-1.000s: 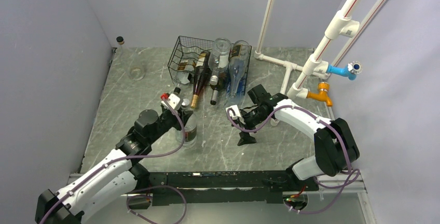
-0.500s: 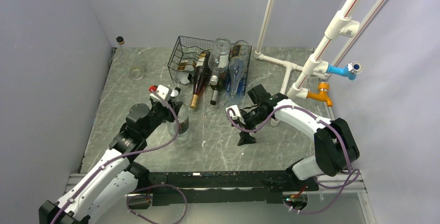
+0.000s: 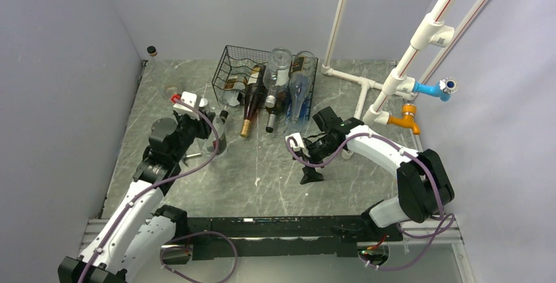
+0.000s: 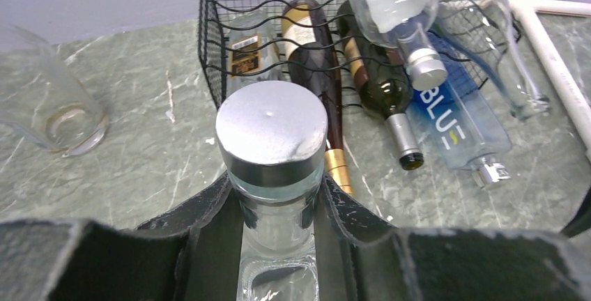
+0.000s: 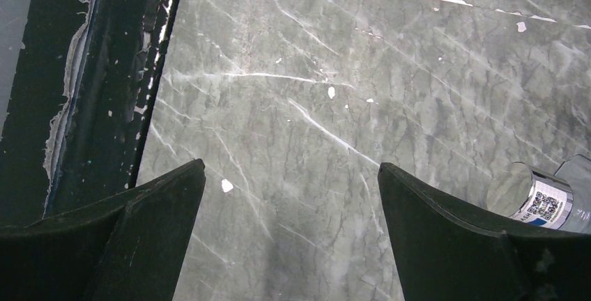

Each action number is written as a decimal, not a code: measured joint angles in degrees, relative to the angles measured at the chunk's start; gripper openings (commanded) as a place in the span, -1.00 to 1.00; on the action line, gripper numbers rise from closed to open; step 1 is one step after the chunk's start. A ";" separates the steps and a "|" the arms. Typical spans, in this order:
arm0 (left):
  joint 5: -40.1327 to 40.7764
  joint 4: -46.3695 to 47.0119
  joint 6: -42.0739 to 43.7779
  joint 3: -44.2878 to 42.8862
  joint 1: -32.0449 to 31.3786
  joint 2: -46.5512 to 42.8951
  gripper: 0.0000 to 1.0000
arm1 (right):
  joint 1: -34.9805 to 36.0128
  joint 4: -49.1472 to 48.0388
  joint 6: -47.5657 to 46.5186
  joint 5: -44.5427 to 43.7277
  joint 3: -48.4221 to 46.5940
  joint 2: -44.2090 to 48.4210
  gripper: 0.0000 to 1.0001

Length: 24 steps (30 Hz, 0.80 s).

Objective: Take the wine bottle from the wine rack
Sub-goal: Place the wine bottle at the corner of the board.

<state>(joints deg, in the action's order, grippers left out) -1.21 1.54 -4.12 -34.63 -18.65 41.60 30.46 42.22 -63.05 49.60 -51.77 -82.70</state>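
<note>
The wine bottle [image 4: 273, 134], clear glass with a silver cap, stands clear of the wine rack [image 3: 229, 67] on its front left side. My left gripper [image 4: 277, 182] is shut on its neck just below the cap. From above, the bottle [image 3: 215, 140] hangs under that gripper [image 3: 200, 124] over the table. The black wire rack [image 4: 209, 43] still holds a dark red bottle with gold foil [image 4: 317, 57], a green bottle [image 4: 380, 88] and clear bottles. My right gripper [image 5: 291, 167] is open over bare table [image 3: 308, 165], with nothing between its fingers.
A tall dark-capped glass bottle [image 3: 173, 91] sits left of the rack. White pipes [image 3: 367, 86] with blue and orange taps run along the back right. The same tall bottle [image 3: 152, 51] stands in the back left corner. The silver labelled cap of a bottle in the rack lies near my right gripper.
My left arm has carried the clear bottle to the left and toward the back, away from the table's middle. The right arm has not moved.
</note>
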 measured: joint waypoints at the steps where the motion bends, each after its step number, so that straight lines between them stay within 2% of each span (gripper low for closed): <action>1: -0.26 0.22 -0.02 -0.02 0.72 0.31 -1.00 | 0.00 0.00 0.00 0.00 0.00 0.00 0.96; 10: -2.27 2.16 -0.46 -0.02 7.69 2.84 -1.00 | 0.00 0.07 -0.04 0.00 -0.02 0.00 0.96; 24: -6.14 11.13 -1.49 -0.02 18.97 10.43 -1.00 | 0.00 0.37 -0.44 0.15 -0.07 0.00 0.96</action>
<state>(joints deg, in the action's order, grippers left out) -7.35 12.67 -5.61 -34.65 0.32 52.03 30.46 42.59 -63.48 49.76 -51.83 -82.70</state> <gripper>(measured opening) 0.389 0.975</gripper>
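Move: The left hand already holds the clear wine bottle upright by its neck. The clear bottle standing in the board's far-left area, where this one is being taken, is about 23 cm ahead and 16 cm left, its middle some 11 cm lower. The hammer lies nearly under the hand, 4 cm left, 1 cm back and 25 cm down; the rack's leftmost bottle is 20 cm ahead, 5 cm right and 18 cm down. From the idle right hand the standing bottle is roughly 35 cm ahead, 49 cm left and 5 cm higher. The left hand carries the wine bottle steadily left by about 8 cm and forward by some 5 cm, nearly level, towards the clear bottle standing in the far-left part of the board. As it travels, the hand swings roughly 13 degrees counter-clockwise so the fingers point more nearly straight ahead, and they keep their pinch on the neck just below the cap, with the bottle still hanging upright. ##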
